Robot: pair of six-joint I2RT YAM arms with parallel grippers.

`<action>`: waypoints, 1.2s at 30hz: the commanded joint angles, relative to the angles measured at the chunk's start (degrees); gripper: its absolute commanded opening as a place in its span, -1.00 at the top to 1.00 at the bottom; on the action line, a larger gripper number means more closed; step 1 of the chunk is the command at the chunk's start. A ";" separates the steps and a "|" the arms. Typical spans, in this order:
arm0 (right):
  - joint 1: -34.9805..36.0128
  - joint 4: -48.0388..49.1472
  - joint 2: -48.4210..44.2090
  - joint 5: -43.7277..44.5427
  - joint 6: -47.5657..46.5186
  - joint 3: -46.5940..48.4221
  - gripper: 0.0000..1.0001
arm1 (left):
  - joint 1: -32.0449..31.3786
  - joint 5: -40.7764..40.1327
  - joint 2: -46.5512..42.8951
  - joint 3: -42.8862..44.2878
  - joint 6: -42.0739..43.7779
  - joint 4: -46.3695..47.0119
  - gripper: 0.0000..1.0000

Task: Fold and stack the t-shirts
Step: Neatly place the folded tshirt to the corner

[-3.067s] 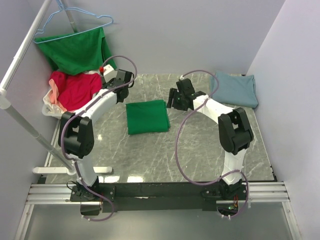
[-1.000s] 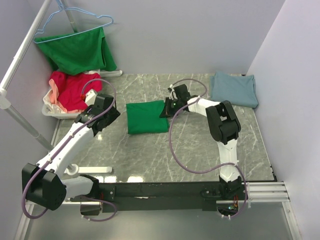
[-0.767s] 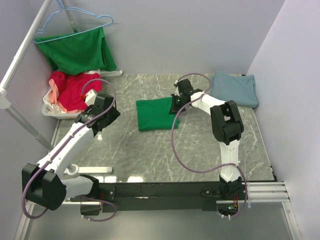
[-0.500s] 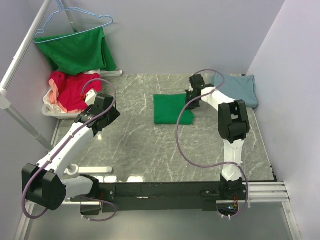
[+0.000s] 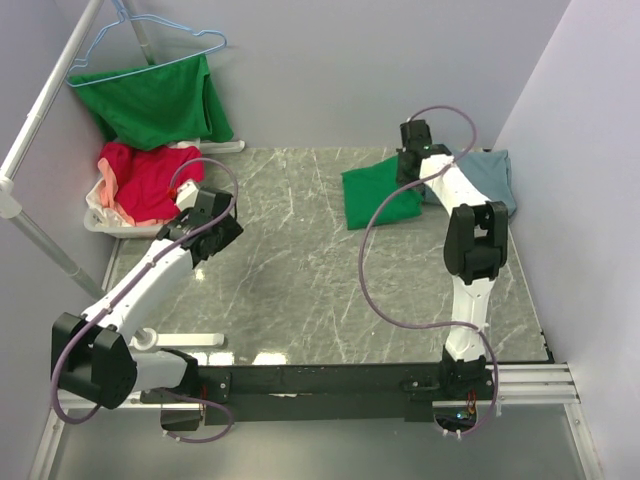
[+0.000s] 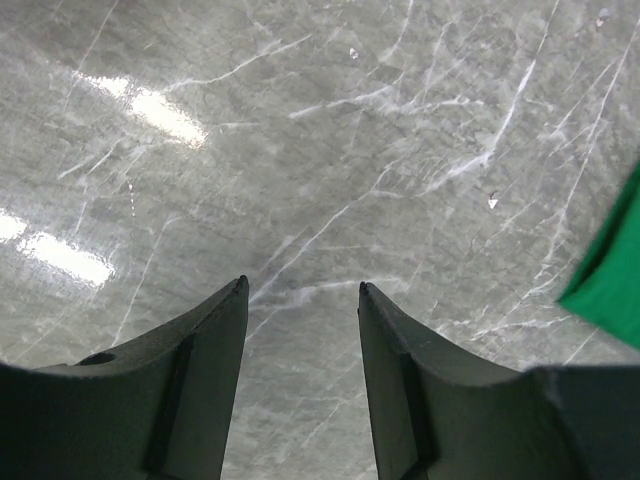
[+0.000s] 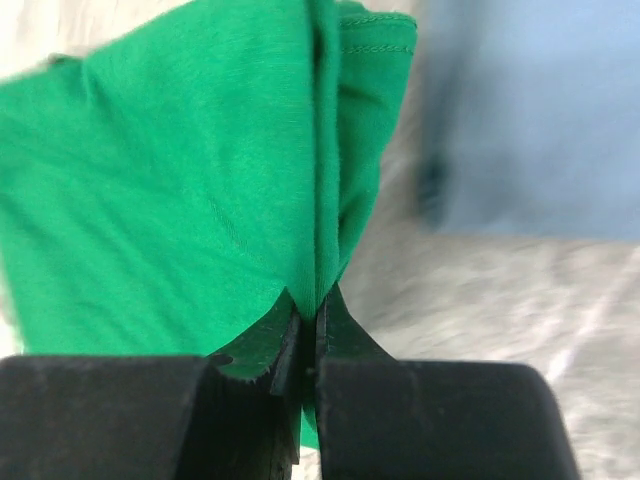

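A folded bright green t-shirt (image 5: 378, 195) lies tilted at the back right of the marble table, its right edge lifted. My right gripper (image 5: 409, 172) is shut on that edge; in the right wrist view the green cloth (image 7: 180, 180) is pinched in the right gripper (image 7: 308, 300). The folded blue-grey t-shirt (image 5: 487, 180) lies flat just right of it, blurred in the right wrist view (image 7: 540, 110). My left gripper (image 5: 226, 232) hovers over bare marble at the left; the left gripper (image 6: 302, 288) is open and empty, with a green corner (image 6: 612, 280) at the frame's right edge.
Another green shirt (image 5: 150, 100) hangs on a blue hanger (image 5: 150, 45) at the back left. Red and pink shirts (image 5: 150, 180) are heaped in a white basket (image 5: 100, 222) below it. A slanted metal pole (image 5: 45, 130) runs along the left wall. Walls close in the back and right.
My right gripper has dragged the folded green shirt from the table's middle to the back right, up against the blue-grey shirt. The left arm drew back to the left earlier and now barely moves.
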 commanded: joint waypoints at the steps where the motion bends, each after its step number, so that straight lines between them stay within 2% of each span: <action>1: -4.20 -0.28 -0.60 7.11 -0.62 9.03 1.00 | 0.12 0.14 1.07 2.77 1.47 1.28 -0.07; 8: -8.06 2.17 1.68 10.54 1.40 14.84 1.00 | 0.12 0.66 3.71 4.00 2.08 1.46 -0.07; 17: -12.11 0.59 10.03 17.75 7.28 24.07 1.00 | 0.12 0.75 6.52 4.88 2.53 1.90 -0.07; 24: -13.52 -1.07 15.48 27.50 9.93 29.96 1.00 | 0.04 0.84 8.37 5.59 2.79 1.99 -0.06; 28: -14.31 0.32 15.93 33.47 9.06 29.35 1.00 | 0.04 1.37 9.25 6.03 2.96 2.34 -0.05; 36: -17.12 3.84 12.76 37.44 10.02 24.08 1.00 | 0.03 2.25 10.30 6.20 2.96 2.78 -0.04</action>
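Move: The blue t-shirt's middle lies about 20 cm to the right of the right hand, 6 cm ahead and 8 cm below. The held green t-shirt's middle is some 7 cm left of this hand, 3 cm back and 3 cm below; the table's far right corner is roughly 31 cm right and 19 cm ahead, 8 cm below. From the left hand, the blue t-shirt lies about 74 cm right, 28 cm ahead and 14 cm below. Right hand swings the held shirt 22 cm right, up then down over the blue, turning clockwise; left sinks. ##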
